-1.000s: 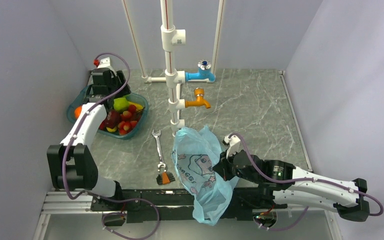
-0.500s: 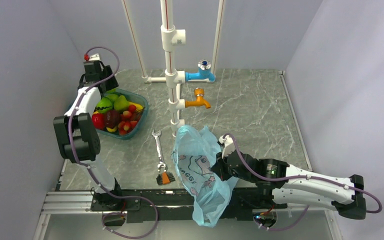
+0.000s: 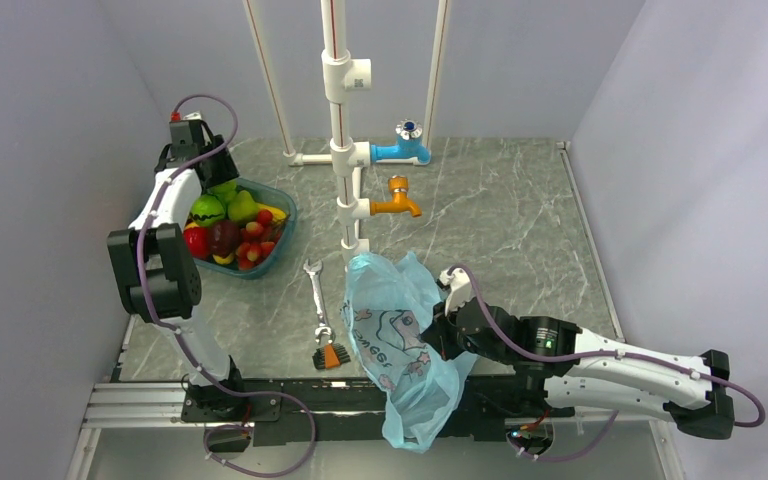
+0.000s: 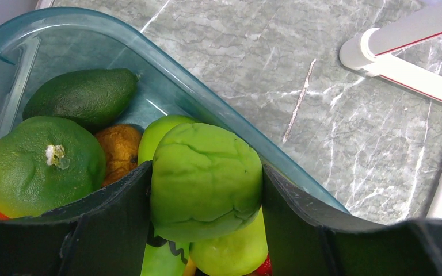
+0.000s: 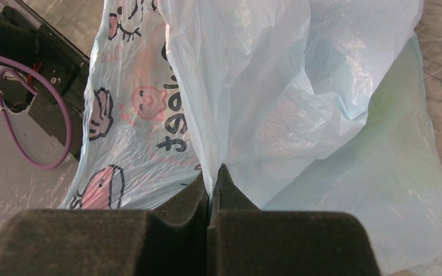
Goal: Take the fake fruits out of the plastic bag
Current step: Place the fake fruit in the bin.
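The light-blue plastic bag with cartoon prints hangs crumpled over the table's near edge. My right gripper is shut on a fold of it. No fruit shows through the bag. My left gripper is over the back of the teal basket. Its two fingers press on both sides of a lumpy light-green fake fruit. Below it in the basket lie a round green fruit, a dark green avocado-like one and an orange-brown one. A maroon fruit lies there too.
A pear, a banana and red strawberries also fill the basket. A wrench and a small orange brush lie left of the bag. The white pipe stand with a blue tap and an orange tap rises behind.
The left arm has folded up and drawn its wrist to the back of the basket, then held still. The right arm shifted slightly left with the bag.
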Robot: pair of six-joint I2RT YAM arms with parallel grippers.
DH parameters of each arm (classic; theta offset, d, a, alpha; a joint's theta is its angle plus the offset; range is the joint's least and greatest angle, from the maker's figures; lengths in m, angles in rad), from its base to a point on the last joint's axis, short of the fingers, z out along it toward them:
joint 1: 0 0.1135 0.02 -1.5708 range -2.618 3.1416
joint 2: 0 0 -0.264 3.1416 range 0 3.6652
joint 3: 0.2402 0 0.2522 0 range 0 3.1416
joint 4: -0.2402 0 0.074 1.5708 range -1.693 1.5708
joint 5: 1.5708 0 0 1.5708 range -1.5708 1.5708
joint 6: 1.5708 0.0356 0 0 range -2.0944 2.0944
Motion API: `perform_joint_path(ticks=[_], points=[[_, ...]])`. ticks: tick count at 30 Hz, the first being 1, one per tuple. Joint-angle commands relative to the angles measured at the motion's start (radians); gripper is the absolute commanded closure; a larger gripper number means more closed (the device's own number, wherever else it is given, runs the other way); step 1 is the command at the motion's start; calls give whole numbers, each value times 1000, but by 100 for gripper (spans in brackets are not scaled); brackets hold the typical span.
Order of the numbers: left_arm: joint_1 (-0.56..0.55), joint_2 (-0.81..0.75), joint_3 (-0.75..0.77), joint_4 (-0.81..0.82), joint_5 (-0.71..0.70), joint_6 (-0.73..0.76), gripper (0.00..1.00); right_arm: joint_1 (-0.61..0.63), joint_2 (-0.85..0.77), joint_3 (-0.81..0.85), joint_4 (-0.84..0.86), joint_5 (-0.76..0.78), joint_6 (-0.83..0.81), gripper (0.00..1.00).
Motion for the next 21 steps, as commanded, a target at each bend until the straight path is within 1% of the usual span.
perform_joint_path(ticks=[1, 6, 11, 12, 13, 21], points=[[1, 12, 50, -27, 10, -1, 40, 3, -16, 37, 19, -8, 13, 100], [1, -17, 30, -10, 7, 0, 25, 3, -13, 36, 25, -15, 25, 100], [1, -17, 29, -8, 6, 3, 23, 3, -5, 40, 28, -18, 26, 100], [1, -16, 31, -10, 3, 4, 20, 3, -2, 40, 26, -18, 25, 100], [1, -17, 31, -11, 3, 4, 15, 3, -1, 41, 24, -17, 25, 100], [0, -77, 9, 0, -7, 2, 13, 3, -3, 29, 34, -19, 28, 100]])
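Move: The left fingers still hold the green fruit, already low over the teal bin, whose middle lies some 7 cm back, 4 cm left and 7 cm below. The green pear is about 5 cm back and 3 cm right, the striped green ball 5 cm back and 4 cm left, both some 4 cm lower; the avocado is roughly 9 cm left, 2 cm ahead and 5 cm down. From the right hand, the bin's middle lies about 31 cm ahead, 54 cm left and some 7 cm lower. Hold the left gripper where it is, low over the heap in the bin, without lifting or turning the wrist. Spread the fingers by about a fifth of their full range, ending the pinch and letting go of the green fruit onto the fruits beneath, and stay there with the fingers open on either side of it. ##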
